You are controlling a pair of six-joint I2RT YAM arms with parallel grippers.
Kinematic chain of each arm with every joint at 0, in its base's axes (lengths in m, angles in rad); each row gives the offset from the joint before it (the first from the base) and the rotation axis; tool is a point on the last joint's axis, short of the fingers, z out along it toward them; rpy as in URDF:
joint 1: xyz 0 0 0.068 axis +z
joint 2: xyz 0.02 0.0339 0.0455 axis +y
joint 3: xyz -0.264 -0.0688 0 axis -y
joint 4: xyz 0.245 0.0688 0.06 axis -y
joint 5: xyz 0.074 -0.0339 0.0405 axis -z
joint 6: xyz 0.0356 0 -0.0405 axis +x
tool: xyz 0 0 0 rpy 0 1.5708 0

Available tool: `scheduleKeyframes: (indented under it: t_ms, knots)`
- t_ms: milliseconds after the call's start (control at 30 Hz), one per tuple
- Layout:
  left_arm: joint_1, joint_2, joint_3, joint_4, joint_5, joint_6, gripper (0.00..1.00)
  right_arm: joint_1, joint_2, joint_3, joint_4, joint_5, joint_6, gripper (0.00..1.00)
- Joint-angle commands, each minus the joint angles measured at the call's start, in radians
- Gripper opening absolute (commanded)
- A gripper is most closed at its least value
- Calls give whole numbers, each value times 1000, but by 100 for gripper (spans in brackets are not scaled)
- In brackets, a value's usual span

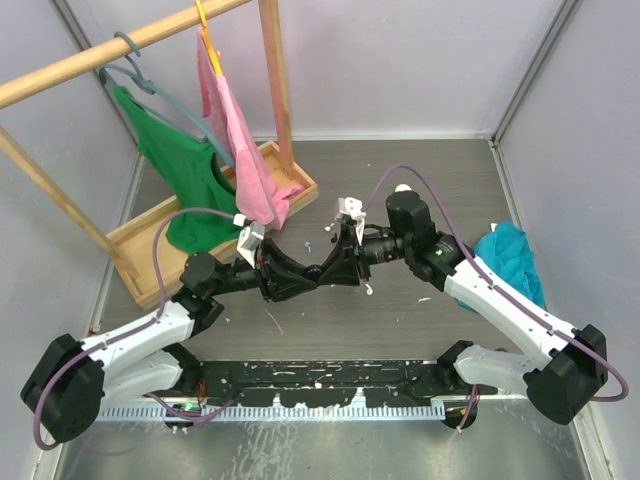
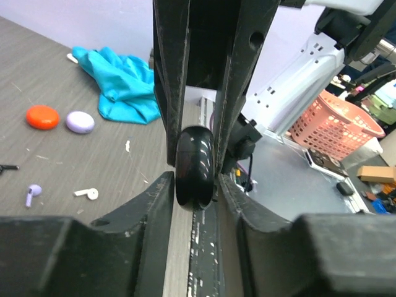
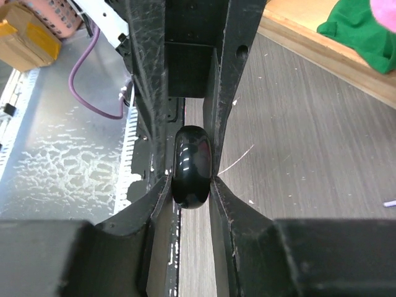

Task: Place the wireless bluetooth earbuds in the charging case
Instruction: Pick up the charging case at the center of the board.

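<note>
A glossy black round charging case (image 2: 195, 166) hangs above the table at the middle, pinched edge-on. My left gripper (image 2: 195, 185) and my right gripper (image 3: 192, 185) meet tip to tip on it from opposite sides. Both pairs of fingers press against the case (image 3: 192, 167). From above, the grippers join at the table's centre, left (image 1: 303, 275) and right (image 1: 332, 270). Loose earbuds lie on the table: a lilac one (image 2: 32, 193), a white one (image 2: 87, 193) and another white one (image 2: 127, 146). No earbud shows in the held case, which looks closed.
An orange case (image 2: 42, 117) and a lilac case (image 2: 80, 122) lie near a teal cloth (image 1: 512, 262) at the right. A wooden clothes rack (image 1: 215, 220) with a green shirt (image 1: 185, 185) and a pink garment (image 1: 240, 150) stands at the back left.
</note>
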Motion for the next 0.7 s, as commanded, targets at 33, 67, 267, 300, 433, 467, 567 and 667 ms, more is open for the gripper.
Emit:
scheduleKeyframes:
  t_ms: [33, 67, 267, 300, 433, 467, 567, 667]
  knots:
    - [1, -88, 76, -264, 60, 156, 44, 24, 31, 165, -246, 81, -170, 1]
    - [1, -100, 84, -306, 64, 182, 47, 32, 43, 190, -292, 96, -190, 1]
    - [1, -152, 109, -471, 75, 297, 54, 112, 115, 301, -477, 202, -273, 1]
    - [0, -157, 108, -474, 74, 303, 55, 122, 123, 313, -494, 213, -279, 1]
    - [1, -157, 105, -470, 67, 320, 55, 152, 145, 354, -543, 239, -296, 1]
    - [1, -154, 106, -468, 67, 321, 55, 158, 150, 361, -552, 243, -301, 1]
    - [0, -144, 104, -455, 75, 321, 54, 173, 162, 381, -575, 258, -312, 1]
    - [0, -135, 104, -436, 92, 314, 49, 185, 175, 396, -593, 272, -319, 1]
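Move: The black charging case is gripped from both sides, at both hands' fingertips: about 1 cm to the right of the left hand point and 1 cm to the left of the right one, level with both. On the board some 25 cm below the right hand, the white earbud lies about 10 cm to its right and 2 cm ahead, the purple earbud about 7 cm to its right and 6 cm ahead. The black charging case stays pinched in the right fingers, which rise about 1 cm, then carry it down and back towards the base, ending some 2 cm lower than at first while tipping nearly 20 degrees fingertips-down. The left fingers open and let go of the case, as that hand sinks with it and eases back and left, its tips also dipping. ##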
